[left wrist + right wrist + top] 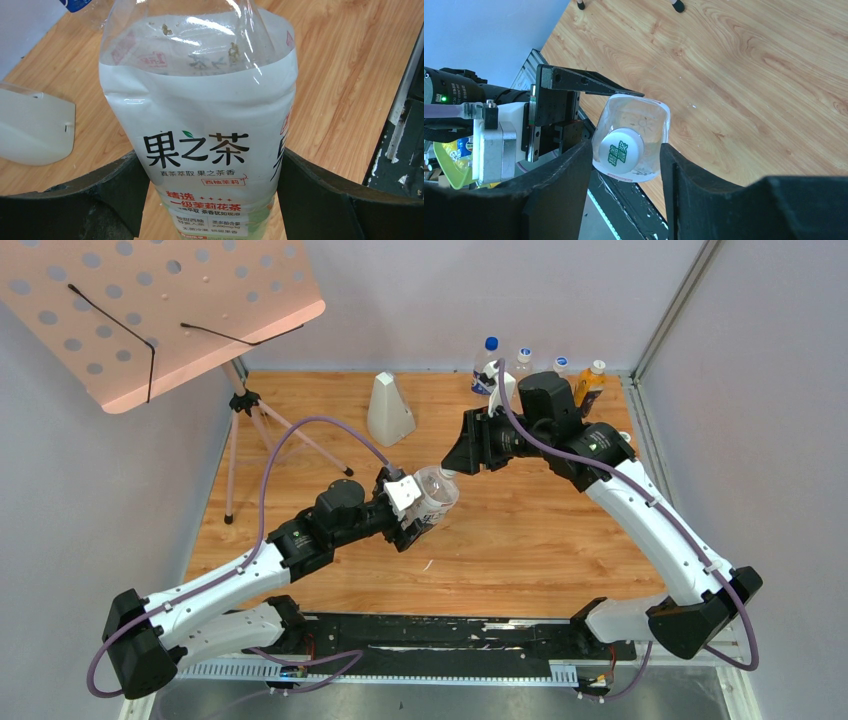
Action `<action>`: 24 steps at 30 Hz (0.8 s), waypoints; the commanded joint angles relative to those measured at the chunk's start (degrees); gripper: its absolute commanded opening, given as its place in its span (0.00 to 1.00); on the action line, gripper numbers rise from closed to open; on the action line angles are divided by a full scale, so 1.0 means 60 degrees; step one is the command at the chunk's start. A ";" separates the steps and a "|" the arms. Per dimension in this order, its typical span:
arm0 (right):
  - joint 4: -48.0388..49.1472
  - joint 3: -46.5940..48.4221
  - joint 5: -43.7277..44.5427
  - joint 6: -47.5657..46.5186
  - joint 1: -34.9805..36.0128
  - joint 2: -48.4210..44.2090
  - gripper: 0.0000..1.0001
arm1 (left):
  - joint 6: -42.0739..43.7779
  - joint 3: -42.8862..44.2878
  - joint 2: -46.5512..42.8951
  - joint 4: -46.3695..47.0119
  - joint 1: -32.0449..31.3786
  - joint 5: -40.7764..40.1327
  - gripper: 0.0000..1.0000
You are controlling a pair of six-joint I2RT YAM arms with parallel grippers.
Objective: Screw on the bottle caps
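Note:
The larger clear bottle (432,498) with its white and green label (200,125) hangs tilted above the table, and my left gripper (415,508) (210,165) is shut on its body. A white bottle cap (621,151) with green print sits on the bottle's neck (649,120); in the right wrist view I look straight down on it. My right gripper (452,465) (625,147) has a finger on each side of the cap. The left finger is close against it and a gap shows at the right finger, so the jaws stand open.
A white cone-shaped object (389,410) (35,130) stands behind the left gripper. Several small bottles (487,362) and an orange juice bottle (590,380) line the back right edge. A pink perforated music stand (160,310) on a tripod overhangs the back left corner.

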 commanded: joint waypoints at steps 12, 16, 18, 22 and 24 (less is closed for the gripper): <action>0.0146 0.0351 -0.0276 0.0070 0.0071 0.0160 0.44 | 0.0152 0.0697 0.0025 -0.0008 0.0026 0.0085 0.08; 0.0149 0.0350 -0.0284 0.0028 0.0100 0.0193 0.44 | 0.0113 0.0820 0.0090 -0.0132 0.0026 0.0119 0.08; 0.0142 0.0361 -0.0273 0.0012 0.0115 0.0197 0.42 | 0.0094 0.0859 0.0116 -0.0158 0.0034 0.0146 0.08; 0.0146 0.0342 -0.0221 -0.0046 0.0115 0.0161 0.30 | 0.0073 0.0874 0.0158 -0.0194 0.0034 0.0210 0.08; 0.0174 0.0293 -0.0192 -0.0085 0.0117 0.0121 0.25 | 0.0032 0.0878 0.0137 -0.0195 0.0024 0.0272 0.07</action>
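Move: The cap sits on the bottle's mouth between my open right fingers, roughly 1 cm left of and 1 cm below my right hand, with the middle of the bottle some 3 cm back, 5 cm left and 12 cm below that hand. The white stand is about 26 cm ahead, 14 cm left and 26 cm below it. From my left hand, which holds the bottle, the cap lies roughly 3 cm ahead, 4 cm right and 11 cm up. I shut my right fingers from about half open to a third open, pinching the white cap from both sides, while easing that hand barely half a centimetre down and left onto it. There is hardly any wrist turn yet. My left hand keeps its hold on the bottle and stays in place. ##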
